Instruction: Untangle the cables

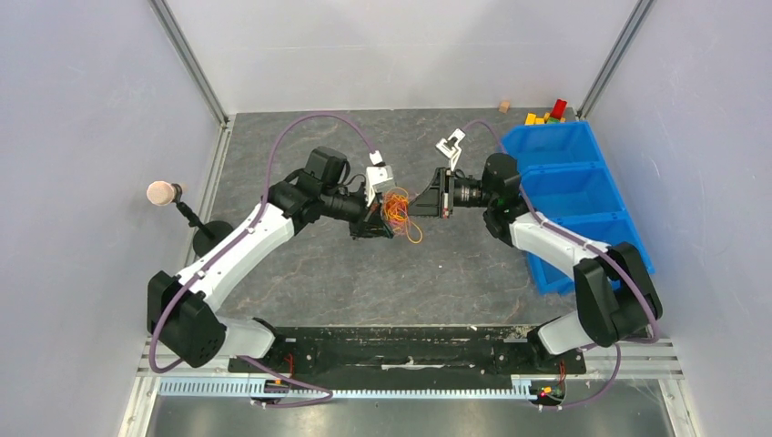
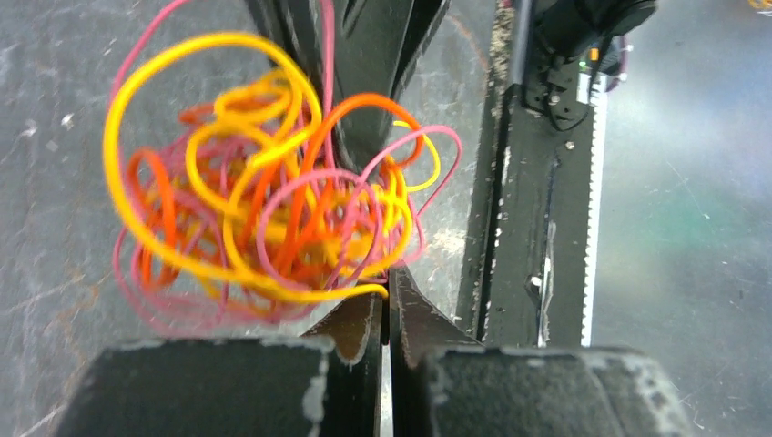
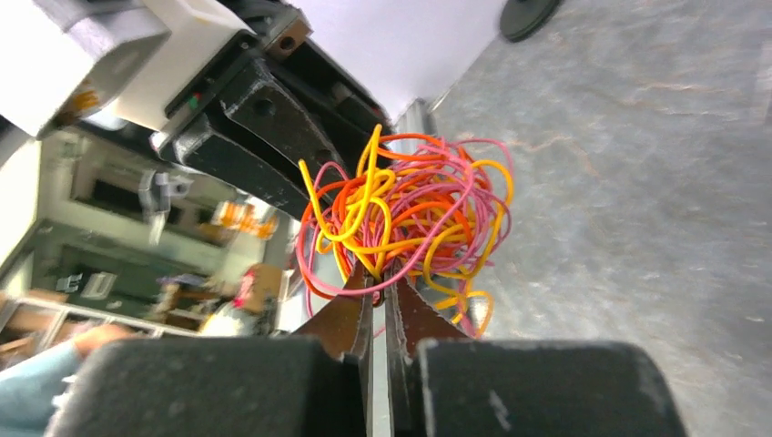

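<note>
The cables (image 1: 398, 208) form one tangled ball of thin yellow, orange and pink wires, held above the middle of the grey table between the two arms. My left gripper (image 2: 390, 289) is shut on a yellow strand at the edge of the cable ball (image 2: 273, 205). From the opposite side, my right gripper (image 3: 378, 284) is shut on strands at the bottom of the cable ball (image 3: 414, 214). In the top view the left gripper (image 1: 378, 221) and right gripper (image 1: 417, 206) nearly meet at the ball. One orange loop hangs below it.
A blue divided bin (image 1: 575, 196) stands along the right wall, with small coloured blocks (image 1: 546, 114) behind it. A round-topped stand (image 1: 164, 193) sits at the left edge. The black base rail (image 1: 401, 350) runs along the near side.
</note>
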Motion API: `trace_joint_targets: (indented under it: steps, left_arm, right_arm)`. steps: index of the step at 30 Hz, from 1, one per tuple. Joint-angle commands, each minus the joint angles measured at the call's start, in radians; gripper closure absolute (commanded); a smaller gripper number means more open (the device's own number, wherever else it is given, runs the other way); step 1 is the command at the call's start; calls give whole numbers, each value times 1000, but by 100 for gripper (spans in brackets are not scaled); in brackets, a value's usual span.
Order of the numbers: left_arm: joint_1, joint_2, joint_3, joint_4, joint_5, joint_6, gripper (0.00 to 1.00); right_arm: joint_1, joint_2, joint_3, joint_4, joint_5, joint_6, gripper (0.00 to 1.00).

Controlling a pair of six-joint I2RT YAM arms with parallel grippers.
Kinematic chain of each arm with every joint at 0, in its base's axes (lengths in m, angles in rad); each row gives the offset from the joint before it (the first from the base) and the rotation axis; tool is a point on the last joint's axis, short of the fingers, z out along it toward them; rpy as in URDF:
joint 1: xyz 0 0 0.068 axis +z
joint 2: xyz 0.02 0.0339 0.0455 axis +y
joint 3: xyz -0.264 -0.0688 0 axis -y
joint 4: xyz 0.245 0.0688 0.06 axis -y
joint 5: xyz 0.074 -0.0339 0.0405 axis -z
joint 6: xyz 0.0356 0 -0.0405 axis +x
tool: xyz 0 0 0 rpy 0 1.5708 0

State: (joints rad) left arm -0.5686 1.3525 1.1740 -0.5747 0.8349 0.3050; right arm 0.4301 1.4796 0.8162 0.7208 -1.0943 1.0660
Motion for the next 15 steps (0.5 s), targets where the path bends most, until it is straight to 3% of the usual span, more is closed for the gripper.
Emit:
trace_joint_targets:
  steps: [1, 3, 4, 5, 6, 7, 9, 11, 15]
  left_arm:
    - [70, -43, 49, -144, -74, 80, 91]
    - [152, -36, 63, -271, -83, 156, 83]
    - [207, -26, 68, -334, -66, 202, 72]
    - [272, -11, 77, -394, -33, 233, 55]
    - [323, 12, 95, -440, 0, 262, 28]
    - [374, 40, 116, -475, 39, 269, 21]
    - [399, 79, 171, -507, 85, 249, 20]
    - [386, 85, 180, -428, 132, 136, 19]
    - [308, -22, 68, 14, 128, -182, 18]
  right_arm:
    - [-45, -89, 104, -417, 118, -377, 100]
    - [-77, -125, 109, -506, 181, -462, 100]
    - [-94, -135, 114, -536, 202, -485, 100]
    - [-104, -137, 125, -556, 210, -511, 100]
    - [-107, -135, 138, -586, 218, -537, 100]
    - [-106, -129, 156, -619, 219, -573, 100]
    - [-91, -114, 173, -636, 195, -604, 100]
    - [-68, -107, 183, -645, 176, -629, 100]
    - [-23, -97, 221, -707, 189, -707, 100]
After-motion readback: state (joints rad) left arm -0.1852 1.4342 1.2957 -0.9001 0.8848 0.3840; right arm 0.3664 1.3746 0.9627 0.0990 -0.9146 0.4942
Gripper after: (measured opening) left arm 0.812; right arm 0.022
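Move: The tangle of cables hangs between the two closed grippers. Its middle is about 3 cm right and 2 cm ahead of the left hand, nearly level with it; from the right hand it is some 3 cm left, 1 cm back and 1 cm down. On the table, roughly 20 cm lower, the blue bin's middle lies about 40 cm right of the right hand and 1 cm ahead of it. Open the left gripper wide to let go of the cables and bring it away to the left about 12 cm, with some 5 cm forward, turning it nearly 20 degrees counter-clockwise and easing back slightly right at the end. Keep the right gripper shut on the tangle, carrying it about 5 cm forward and to the right before easing back a little, with the fingers tipping down some 15 degrees. ##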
